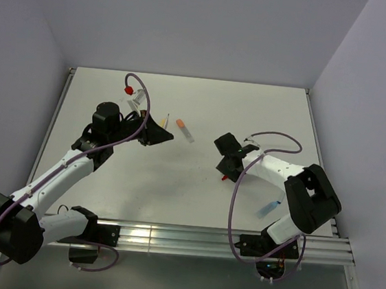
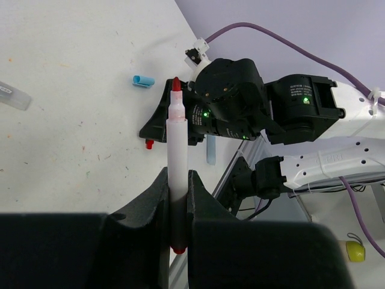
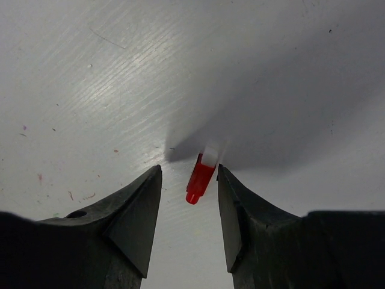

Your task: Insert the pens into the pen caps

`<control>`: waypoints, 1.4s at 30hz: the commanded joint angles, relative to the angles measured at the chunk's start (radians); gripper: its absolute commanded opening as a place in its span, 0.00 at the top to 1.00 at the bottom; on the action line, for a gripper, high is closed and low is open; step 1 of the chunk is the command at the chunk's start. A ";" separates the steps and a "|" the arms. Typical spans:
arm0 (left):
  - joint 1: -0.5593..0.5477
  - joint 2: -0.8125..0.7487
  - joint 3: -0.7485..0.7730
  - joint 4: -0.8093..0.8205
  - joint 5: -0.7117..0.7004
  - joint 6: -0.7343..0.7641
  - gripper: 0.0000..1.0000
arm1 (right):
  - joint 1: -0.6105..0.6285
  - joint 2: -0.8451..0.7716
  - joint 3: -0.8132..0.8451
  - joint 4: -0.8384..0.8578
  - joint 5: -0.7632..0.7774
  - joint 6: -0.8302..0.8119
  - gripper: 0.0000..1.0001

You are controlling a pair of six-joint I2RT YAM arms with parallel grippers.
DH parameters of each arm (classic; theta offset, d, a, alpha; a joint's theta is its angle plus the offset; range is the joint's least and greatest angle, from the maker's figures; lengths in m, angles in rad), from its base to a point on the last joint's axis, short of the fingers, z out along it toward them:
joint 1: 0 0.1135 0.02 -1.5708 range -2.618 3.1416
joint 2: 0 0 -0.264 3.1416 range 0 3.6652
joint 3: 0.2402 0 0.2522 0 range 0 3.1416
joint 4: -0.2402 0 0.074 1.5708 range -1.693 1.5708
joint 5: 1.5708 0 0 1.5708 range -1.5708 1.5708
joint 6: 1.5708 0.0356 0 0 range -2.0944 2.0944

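Note:
My left gripper (image 2: 178, 198) is shut on a white pen (image 2: 177, 138) with a red tip, held off the table and pointing at the right arm. A small red pen cap (image 3: 200, 177) lies on the table between the fingers of my right gripper (image 3: 189, 174). Those jaws stand open on either side of it, the right finger closest. From above, the right gripper (image 1: 228, 166) is lowered over the red cap (image 1: 223, 177), with the left gripper (image 1: 159, 135) farther left. A light blue cap (image 2: 143, 80) lies beyond it.
An orange-capped pen (image 1: 184, 130) and a thin pale pen (image 1: 167, 119) lie near the left gripper. A light blue pen (image 1: 267, 207) rests by the right arm's base. Metal rails (image 1: 190, 237) run along the near edge of the table.

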 commanded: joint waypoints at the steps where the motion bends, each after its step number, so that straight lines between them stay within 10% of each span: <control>1: -0.004 -0.013 0.035 0.020 -0.008 0.018 1.00 | -0.010 0.011 -0.020 0.029 0.012 0.014 0.51; 10: -0.003 -0.010 0.037 0.014 -0.012 0.021 1.00 | -0.012 0.052 -0.039 0.059 0.006 0.007 0.61; 19: -0.004 -0.004 0.035 0.017 -0.009 0.024 1.00 | -0.012 0.037 -0.019 0.085 -0.010 -0.084 1.00; 33: -0.072 -0.008 0.055 0.144 0.002 -0.010 1.00 | -0.013 -0.139 0.518 0.046 -0.163 -0.536 1.00; 42: -0.119 0.081 0.109 0.350 -0.068 -0.074 1.00 | -0.079 -0.173 0.650 0.285 -0.480 -0.544 1.00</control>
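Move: The red cap lies on the table between my open right fingertips, straight ahead 0, sideways 0, its middle about 1 cm lower. The light-blue cap is some 11 cm farther out than the red cap and 8 cm to its right; the light-blue pen about 10 cm nearer and 16 cm right of it. From my left hand, which holds the red pen, the red cap is level fore and aft, roughly 21 cm right and 24 cm below. I settle my right hand the last 1 cm and pinch the red cap, then whisk it up about 32 cm, also forward and left by some 10 cm each, towards the red pen, while the wrist swings the fingers from pointing down to pointing forward-left. Late on, my left hand, still gripping the pen, rises about 5 cm and shifts right about 4. ##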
